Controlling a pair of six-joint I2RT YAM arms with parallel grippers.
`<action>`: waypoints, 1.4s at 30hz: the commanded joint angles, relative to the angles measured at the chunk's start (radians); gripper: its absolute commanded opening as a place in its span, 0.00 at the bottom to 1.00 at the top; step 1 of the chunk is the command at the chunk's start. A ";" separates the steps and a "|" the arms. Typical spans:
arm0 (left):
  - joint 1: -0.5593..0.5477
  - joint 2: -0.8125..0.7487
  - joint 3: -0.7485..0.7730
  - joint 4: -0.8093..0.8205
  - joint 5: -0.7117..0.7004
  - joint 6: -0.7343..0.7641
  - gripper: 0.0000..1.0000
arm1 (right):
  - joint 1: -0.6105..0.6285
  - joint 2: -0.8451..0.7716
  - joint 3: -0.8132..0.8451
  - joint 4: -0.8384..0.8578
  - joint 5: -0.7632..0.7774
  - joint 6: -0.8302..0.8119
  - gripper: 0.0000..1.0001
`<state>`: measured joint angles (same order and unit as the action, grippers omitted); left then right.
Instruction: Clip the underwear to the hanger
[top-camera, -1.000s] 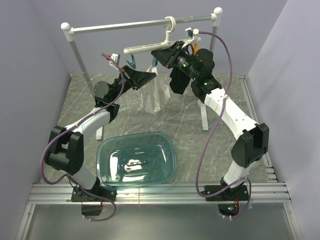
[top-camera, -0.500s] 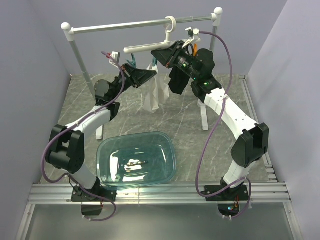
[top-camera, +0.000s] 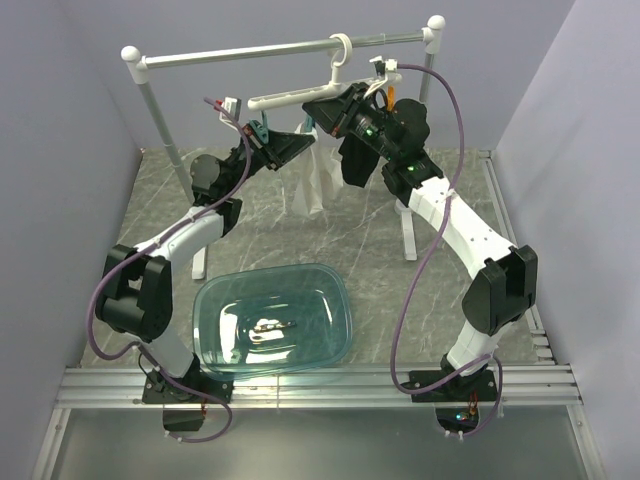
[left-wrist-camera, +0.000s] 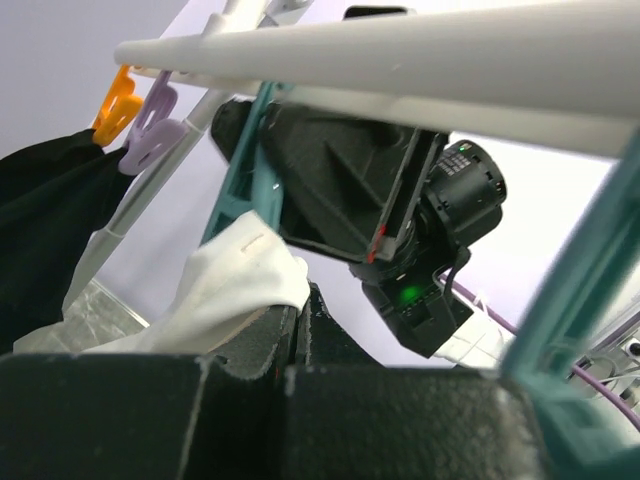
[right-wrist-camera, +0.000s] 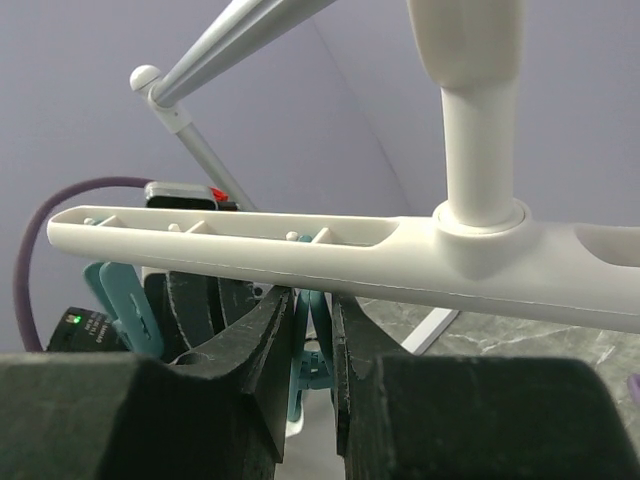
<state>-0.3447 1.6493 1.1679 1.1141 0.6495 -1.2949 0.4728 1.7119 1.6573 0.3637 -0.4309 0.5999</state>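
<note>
The hanger (top-camera: 290, 97) is a white bar hooked over the rail; its side runs across the right wrist view (right-wrist-camera: 300, 245). My right gripper (top-camera: 314, 113) (right-wrist-camera: 312, 325) sits just under the bar, shut on a teal peg (right-wrist-camera: 318, 345) that it squeezes between its fingers. My left gripper (top-camera: 303, 145) (left-wrist-camera: 300, 320) is shut on the top edge of the white underwear (top-camera: 312, 185) (left-wrist-camera: 235, 285), holding it up right beside that peg. A second teal peg (top-camera: 259, 130) hangs to the left. Purple (left-wrist-camera: 150, 135) and orange (left-wrist-camera: 120, 100) pegs hang farther along the bar.
A black garment (top-camera: 355, 160) (left-wrist-camera: 40, 220) hangs from the bar's right half. The grey rail (top-camera: 280, 50) stands on white posts (top-camera: 407, 225) at the back. A translucent teal basin (top-camera: 272, 318) sits on the marble table between the arm bases.
My left gripper has risen and moved right with the underwear, closer to the peg under the bar. The right gripper has stayed on the teal peg.
</note>
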 joint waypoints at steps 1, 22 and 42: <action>-0.004 0.000 0.049 0.073 0.004 -0.010 0.00 | -0.011 0.000 -0.011 0.058 0.000 -0.029 0.00; -0.002 0.017 0.049 0.076 0.010 -0.009 0.00 | -0.010 0.000 0.006 0.063 -0.006 -0.022 0.55; 0.032 -0.057 -0.082 -0.111 -0.028 0.147 0.37 | -0.016 -0.029 -0.010 0.038 0.007 -0.049 0.69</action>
<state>-0.3244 1.6600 1.1034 1.0348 0.6437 -1.2205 0.4683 1.7119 1.6489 0.3794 -0.4351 0.5732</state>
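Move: The middle teal clip that the underwear is being fed into sits roughly 4 cm ahead of the left hand, 1 cm to its right and 3 cm up. For the right hand that clip is right at the fingers, about 1 cm left and 1 cm below. From the clip, the end teal clip is some 10 cm left and 2 cm back, and the purple clip holding the black underwear is about 10 cm right and 1 cm farther out, both at its height. Staying in place, the right fingers open wide and release the squeezed handles of the middle teal clip, while the left hand still pinches the white underwear's edge at its jaws. Only then do the left fingers open about a third, letting go of the cloth, and the left hand sinks away from the clip, gathering speed, nearly 5 cm down and some 2 cm forward. ##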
